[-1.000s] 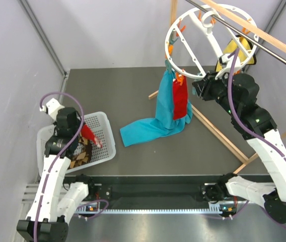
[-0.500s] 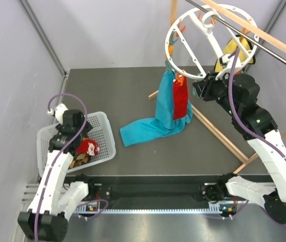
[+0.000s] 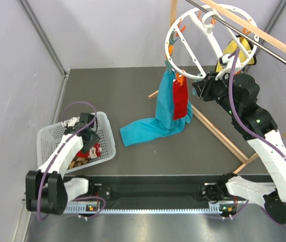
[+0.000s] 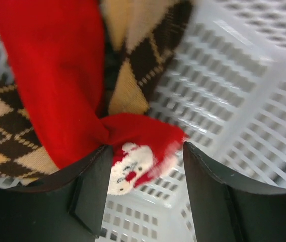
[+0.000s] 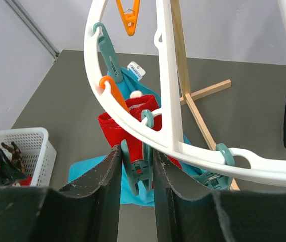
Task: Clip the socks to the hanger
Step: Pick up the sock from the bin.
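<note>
The white ring hanger (image 3: pixel 222 7) hangs from the rail at the upper right, with orange and teal clips on its rim. One red sock (image 3: pixel 180 103) hangs clipped to it. My right gripper (image 3: pixel 199 91) is shut on a teal clip (image 5: pixel 142 174) under the rim (image 5: pixel 165 75), its fingers pressing both sides. My left gripper (image 3: pixel 87 143) is down in the white basket, jaws open. The toe of a red sock (image 4: pixel 57 75) with a white face patch lies between its fingers, unclamped. Checkered brown and tan socks (image 4: pixel 138 55) lie under it.
The white mesh basket (image 3: pixel 105 132) sits at the near left. A long teal cloth (image 3: pixel 148 128) hangs from the hanger and trails onto the table. A yellow cloth (image 3: pixel 232 49) hangs behind the ring. The wooden frame's leg (image 3: pixel 218 133) runs diagonally on the right.
My left gripper has come down from above the basket into it and now stands open. The right arm has not moved.
</note>
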Tool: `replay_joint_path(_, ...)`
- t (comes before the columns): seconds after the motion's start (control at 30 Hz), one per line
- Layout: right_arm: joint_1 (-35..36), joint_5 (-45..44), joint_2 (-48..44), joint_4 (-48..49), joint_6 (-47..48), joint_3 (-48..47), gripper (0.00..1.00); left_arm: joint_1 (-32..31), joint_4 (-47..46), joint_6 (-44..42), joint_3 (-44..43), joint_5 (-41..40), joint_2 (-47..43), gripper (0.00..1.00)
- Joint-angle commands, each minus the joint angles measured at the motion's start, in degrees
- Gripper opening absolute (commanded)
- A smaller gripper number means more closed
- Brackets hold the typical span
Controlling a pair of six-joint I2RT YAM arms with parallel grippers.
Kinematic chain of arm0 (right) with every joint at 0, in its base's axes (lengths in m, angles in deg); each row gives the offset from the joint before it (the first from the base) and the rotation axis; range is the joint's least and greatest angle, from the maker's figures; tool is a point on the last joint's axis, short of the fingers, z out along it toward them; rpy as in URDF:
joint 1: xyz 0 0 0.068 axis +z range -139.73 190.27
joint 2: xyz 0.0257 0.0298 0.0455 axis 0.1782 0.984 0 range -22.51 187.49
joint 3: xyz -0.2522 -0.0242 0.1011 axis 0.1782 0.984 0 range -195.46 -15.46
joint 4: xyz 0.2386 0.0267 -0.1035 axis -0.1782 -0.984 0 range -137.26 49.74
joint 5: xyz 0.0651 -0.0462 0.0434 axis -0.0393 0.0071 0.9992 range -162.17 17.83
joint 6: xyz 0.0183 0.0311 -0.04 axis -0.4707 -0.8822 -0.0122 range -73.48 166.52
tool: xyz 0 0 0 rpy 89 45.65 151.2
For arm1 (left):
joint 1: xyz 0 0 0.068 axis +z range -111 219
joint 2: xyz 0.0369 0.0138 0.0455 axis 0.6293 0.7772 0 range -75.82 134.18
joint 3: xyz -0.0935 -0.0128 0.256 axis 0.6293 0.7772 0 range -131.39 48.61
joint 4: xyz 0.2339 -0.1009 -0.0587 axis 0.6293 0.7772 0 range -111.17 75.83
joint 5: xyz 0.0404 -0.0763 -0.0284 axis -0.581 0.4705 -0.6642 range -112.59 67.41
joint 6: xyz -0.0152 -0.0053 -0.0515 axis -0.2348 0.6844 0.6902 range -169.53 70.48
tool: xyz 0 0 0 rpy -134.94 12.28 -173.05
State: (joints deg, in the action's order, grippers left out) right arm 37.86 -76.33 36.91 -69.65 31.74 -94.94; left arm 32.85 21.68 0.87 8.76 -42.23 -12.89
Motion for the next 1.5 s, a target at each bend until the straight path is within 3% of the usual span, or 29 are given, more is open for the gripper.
replay_joint_path(0.0,-0.2,2.5,-0.6,-3.0,-0.4,1.0,0.00,-0.3,5.5,7.8,-1.1,-6.7,5.4,0.63)
replay_joint_path(0.13,-0.3,2.6,-0.4,-3.3,-0.2,1.0,0.00,-0.2,8.4,12.8,-2.8,-9.5,12.1,0.52)
replay_joint_path(0.17,-0.3,2.6,-0.4,-3.2,-0.2,1.0,0.00,-0.2,8.2,13.7,-2.7,-9.5,12.6,0.46)
replay_joint_path(0.2,-0.2,2.8,-0.4,-3.2,-0.3,1.0,0.00,-0.2,7.9,13.9,-2.4,-9.0,12.3,0.31)
replay_joint_path(0.27,-0.2,2.8,-0.6,-3.2,-0.4,1.0,0.00,-0.2,6.9,14.3,-1.5,-8.8,10.6,0.17)
replay_joint_path(0.4,-0.2,2.7,-0.7,-3.5,-0.2,0.9,0.00,-0.2,8.6,13.4,-2.4,-8.8,4.0,0.00)
replay_joint_path(0.5,-0.3,2.5,-0.7,-3.6,0.0,0.7,0.00,-0.2,10.2,11.2,-5.2,-6.6,-2.8,0.00)
replay_joint_path(0.63,-0.3,2.5,-0.7,-3.6,0.0,0.8,0.00,-0.2,1.2,-0.5,-5.0,7.2,-15.0,0.00)
replay_joint_path(0.77,-0.3,2.5,-0.7,-3.7,-0.1,1.0,0.00,-0.1,-6.3,-3.4,-3.5,15.0,-27.4,0.00)
replay_joint_path(1.0,-0.3,3.0,-0.4,-3.7,-0.3,0.3,0.00,-0.1,-11.3,-4.6,-7.9,22.6,-29.9,0.00)
replay_joint_path(1.07,-0.3,3.1,-0.4,-3.9,-0.4,0.0,0.00,-0.2,-5.3,-3.8,-10.1,20.2,-28.0,0.00)
replay_joint_path(1.13,-0.3,3.3,-0.5,-4.1,-0.5,-0.1,0.00,-0.2,3.4,-2.0,-13.5,10.8,-26.9,0.00)
replay_joint_path(1.23,-0.3,3.2,-1.0,-4.1,-0.5,0.3,0.00,-0.2,7.9,0.0,-13.6,-1.0,-27.1,0.00)
replay_joint_path(1.33,-0.2,3.2,-1.1,-4.4,-0.5,0.3,0.00,-0.1,8.2,1.7,-10.0,-5.0,-28.4,0.01)
replay_joint_path(1.47,-0.3,3.4,-1.1,-4.3,-0.6,0.2,0.00,-0.1,5.5,3.0,-3.2,-3.6,-25.1,0.04)
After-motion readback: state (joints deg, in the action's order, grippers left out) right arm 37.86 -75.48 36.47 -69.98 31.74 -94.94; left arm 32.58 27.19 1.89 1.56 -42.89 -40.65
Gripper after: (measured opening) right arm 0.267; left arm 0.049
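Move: The red sock with the white figure lies in the bin just under the open left fingers, about 2 cm back, 2 cm to the left and 5 cm below. The brown argyle sock is some 7 cm back and 5 cm left, 5 cm below; the bin's right wall stands roughly 9 cm to the right, level with the hand. From the right hand, the red sock is about 42 cm left, 9 cm back and 37 cm down. Bring the left gripper down about 4 cm, easing slightly back and left, and shut the fingers on the red sock. Keep it pinched and lift some 20 cm, tipping the fingertips forward and up and swinging right, then sweep back left over the bin and sink a little. ##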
